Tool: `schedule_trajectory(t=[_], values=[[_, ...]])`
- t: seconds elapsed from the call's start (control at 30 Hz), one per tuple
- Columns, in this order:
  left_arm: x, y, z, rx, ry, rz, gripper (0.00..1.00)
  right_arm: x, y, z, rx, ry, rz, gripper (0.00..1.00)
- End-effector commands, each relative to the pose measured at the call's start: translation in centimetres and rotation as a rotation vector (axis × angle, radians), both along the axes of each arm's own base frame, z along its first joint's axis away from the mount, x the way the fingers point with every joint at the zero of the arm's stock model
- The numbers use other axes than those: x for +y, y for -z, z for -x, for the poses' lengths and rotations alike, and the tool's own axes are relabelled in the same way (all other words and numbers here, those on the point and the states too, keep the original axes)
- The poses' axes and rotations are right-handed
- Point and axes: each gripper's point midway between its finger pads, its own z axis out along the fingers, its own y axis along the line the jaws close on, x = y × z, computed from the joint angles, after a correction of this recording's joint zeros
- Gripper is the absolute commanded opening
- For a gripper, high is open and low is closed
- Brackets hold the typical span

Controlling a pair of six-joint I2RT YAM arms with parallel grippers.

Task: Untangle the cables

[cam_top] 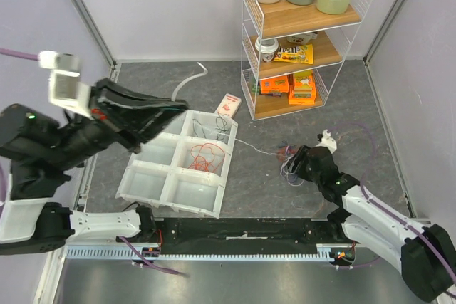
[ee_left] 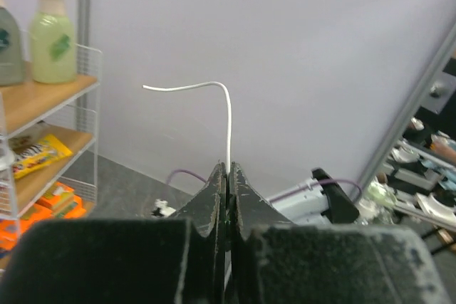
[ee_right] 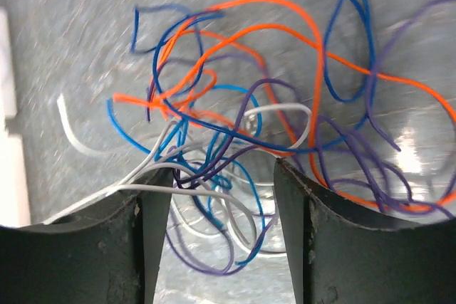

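Observation:
The tangle of cables [cam_top: 287, 156] lies on the grey table right of centre. In the right wrist view it is a knot of orange, blue, purple and white wires [ee_right: 242, 105]. My right gripper [cam_top: 292, 165] is down on it, open [ee_right: 224, 169], and loose strands cross the gap between its fingers. My left gripper [cam_top: 178, 110] is raised over the white compartment tray [cam_top: 153, 183]. In the left wrist view it is shut [ee_left: 228, 170] on a white cable [ee_left: 228, 122] that stands up from the jaws and bends left. A red coil [cam_top: 206, 154] lies in one tray compartment.
A thin white wire [cam_top: 251, 147] runs from the tray toward the tangle. A wire shelf [cam_top: 249, 33] with bottles and snack packs stands at the back right. A small box [cam_top: 228, 105] lies behind the tray. Purple hoses [cam_top: 381, 201] run along the right arm.

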Motion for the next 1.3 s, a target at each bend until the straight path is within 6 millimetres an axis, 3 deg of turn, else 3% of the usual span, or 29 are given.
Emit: schedule_trajectory(t=[0.0, 0.13, 0.47, 0.57, 0.67, 0.8, 0.93, 1.1, 1.27], values=[[3.7, -1.2, -1.4, -0.03, -0.154, 0.013, 0.02, -5.4, 0.5, -0.4, 0.012, 0.195, 0.109, 0.73], [5.9, -1.9, -1.7, -0.029, -0.214, 0.039, 0.02, -8.1, 1.0, -0.6, 0.063, 0.266, 0.164, 0.87], [8.7, -1.9, -1.6, -0.007, -0.261, 0.058, 0.02, -10.6, 1.3, -1.4, 0.12, 0.327, 0.216, 0.98], [8.4, -1.0, -1.8, 0.02, -0.26, 0.058, 0.02, -9.7, 0.5, -2.2, 0.088, 0.238, 0.214, 0.98], [5.8, 0.8, -2.1, 0.04, -0.223, -0.003, 0.02, -7.5, -0.3, -2.7, 0.025, 0.105, 0.157, 0.98], [3.9, 0.7, -2.1, 0.018, -0.193, -0.038, 0.02, -6.3, -0.6, -2.7, -0.005, 0.031, 0.119, 0.98], [4.3, -0.1, -2.6, 0.009, -0.227, -0.039, 0.02, -5.8, -0.3, -2.6, 0.005, 0.001, 0.108, 0.97], [3.8, 1.7, -3.3, 0.044, -0.248, -0.077, 0.02, -5.7, -0.5, -2.7, -0.006, 0.002, 0.106, 0.97], [4.9, 3.5, -3.9, 0.083, -0.3, -0.087, 0.02, -5.7, -0.5, -2.7, -0.009, 0.001, 0.107, 0.97]])
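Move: The tangle lies right under the right hand's half-open fingers, about 3 cm ahead, 1 cm left and 3 cm below them. From the left hand, high up with the white cable pinched, the tray's middle is some 15 cm ahead, 11 cm left and 58 cm below. The orange cable in the tray is about 15 cm ahead and 2 cm left of that hand, the tangle roughly 14 cm ahead and 27 cm right, both similarly far down. With its fingertips at the tangle, the right hand sweeps right nearly 10 cm, turning clockwise and spreading its fingers fully, then eases back left about 4 cm. The left hand keeps its pinch on the white cable, drawing it left away from the tangle some 8 cm, then swings partly back right, edging forward and sinking slightly while turned a little counter-clockwise. ##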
